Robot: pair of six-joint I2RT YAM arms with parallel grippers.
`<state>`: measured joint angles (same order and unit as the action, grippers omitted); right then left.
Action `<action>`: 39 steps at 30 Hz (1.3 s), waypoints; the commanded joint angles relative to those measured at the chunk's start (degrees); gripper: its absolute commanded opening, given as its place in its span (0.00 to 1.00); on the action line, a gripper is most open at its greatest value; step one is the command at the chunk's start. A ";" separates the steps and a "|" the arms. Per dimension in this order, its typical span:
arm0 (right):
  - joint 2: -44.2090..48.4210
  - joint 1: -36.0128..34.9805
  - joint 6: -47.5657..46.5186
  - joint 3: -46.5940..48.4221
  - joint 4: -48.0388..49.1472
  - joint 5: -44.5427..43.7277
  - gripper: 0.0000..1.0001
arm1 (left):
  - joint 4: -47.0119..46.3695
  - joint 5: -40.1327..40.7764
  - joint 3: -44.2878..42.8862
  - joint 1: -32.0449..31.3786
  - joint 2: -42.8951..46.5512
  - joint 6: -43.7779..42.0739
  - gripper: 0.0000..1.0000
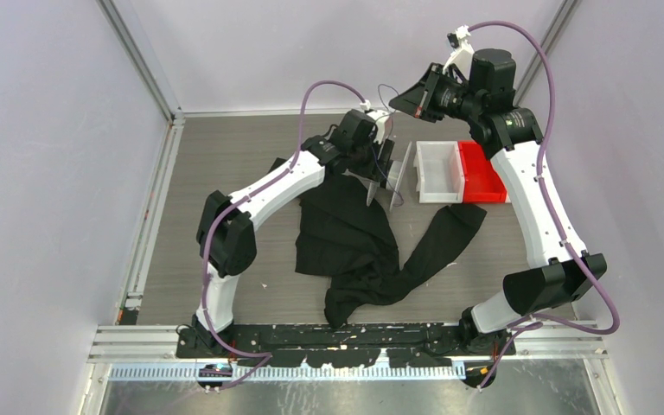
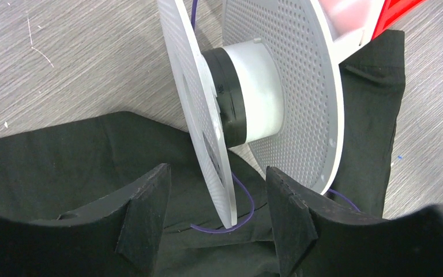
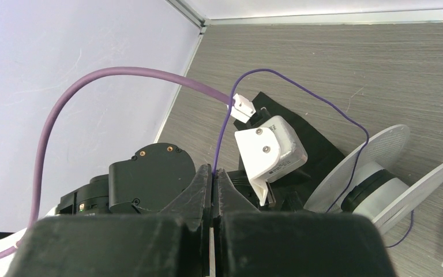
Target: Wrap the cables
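A white spool [image 2: 254, 86] with two perforated flanges stands on edge on the black cloth [image 2: 63, 161]. A black band rings its hub. The cable [image 3: 300, 86], a thin purple wire, arcs from my right gripper [image 3: 214, 173] up and over to the spool [image 3: 375, 179]. That gripper is shut on the cable and hangs above the table behind the spool [image 1: 400, 177]. A slack loop of cable [image 2: 243, 214] lies under the near flange. My left gripper [image 2: 218, 179] is open, its fingers either side of that flange's lower edge with gaps on both sides.
A white bin [image 1: 439, 171] and a red bin [image 1: 482, 173] sit just right of the spool. The black cloth [image 1: 346, 233] spreads over the table's middle toward the near edge. Pale walls close in the left, back and right.
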<state>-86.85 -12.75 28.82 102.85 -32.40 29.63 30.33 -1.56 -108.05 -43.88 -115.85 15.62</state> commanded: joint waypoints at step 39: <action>2.12 -0.26 -0.43 0.47 0.24 -0.09 0.01 | 3.08 -0.95 -3.25 -0.86 -2.06 -1.34 0.34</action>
<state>-86.85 -12.75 28.82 102.83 -32.42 29.63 36.10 -3.68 -109.60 -44.53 -117.97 14.50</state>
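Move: The purple cable's loose curl, under the back of the spool's left flange, is about 10 cm below the left hand, 1 cm ahead and 3 cm to its right. The spool's hub is some 4 cm ahead, 5 cm right and 9 cm down; the white tray is roughly 5 cm ahead, 15 cm right and 17 cm down. From the right hand, that curl lies about 1 cm ahead, 2 cm right and 31 cm below. Towards the loose curl of purple cable at the back of the spool's left flange, the left hand sinks about 2.5 cm and draws back some 2 cm, its fingers tipping about 5 degrees further down. Near the bottom it all but stops and the half-open fingers narrow without shutting, the cable showing between them. The right hand stays high and still, keeping its pinch on the cable. ##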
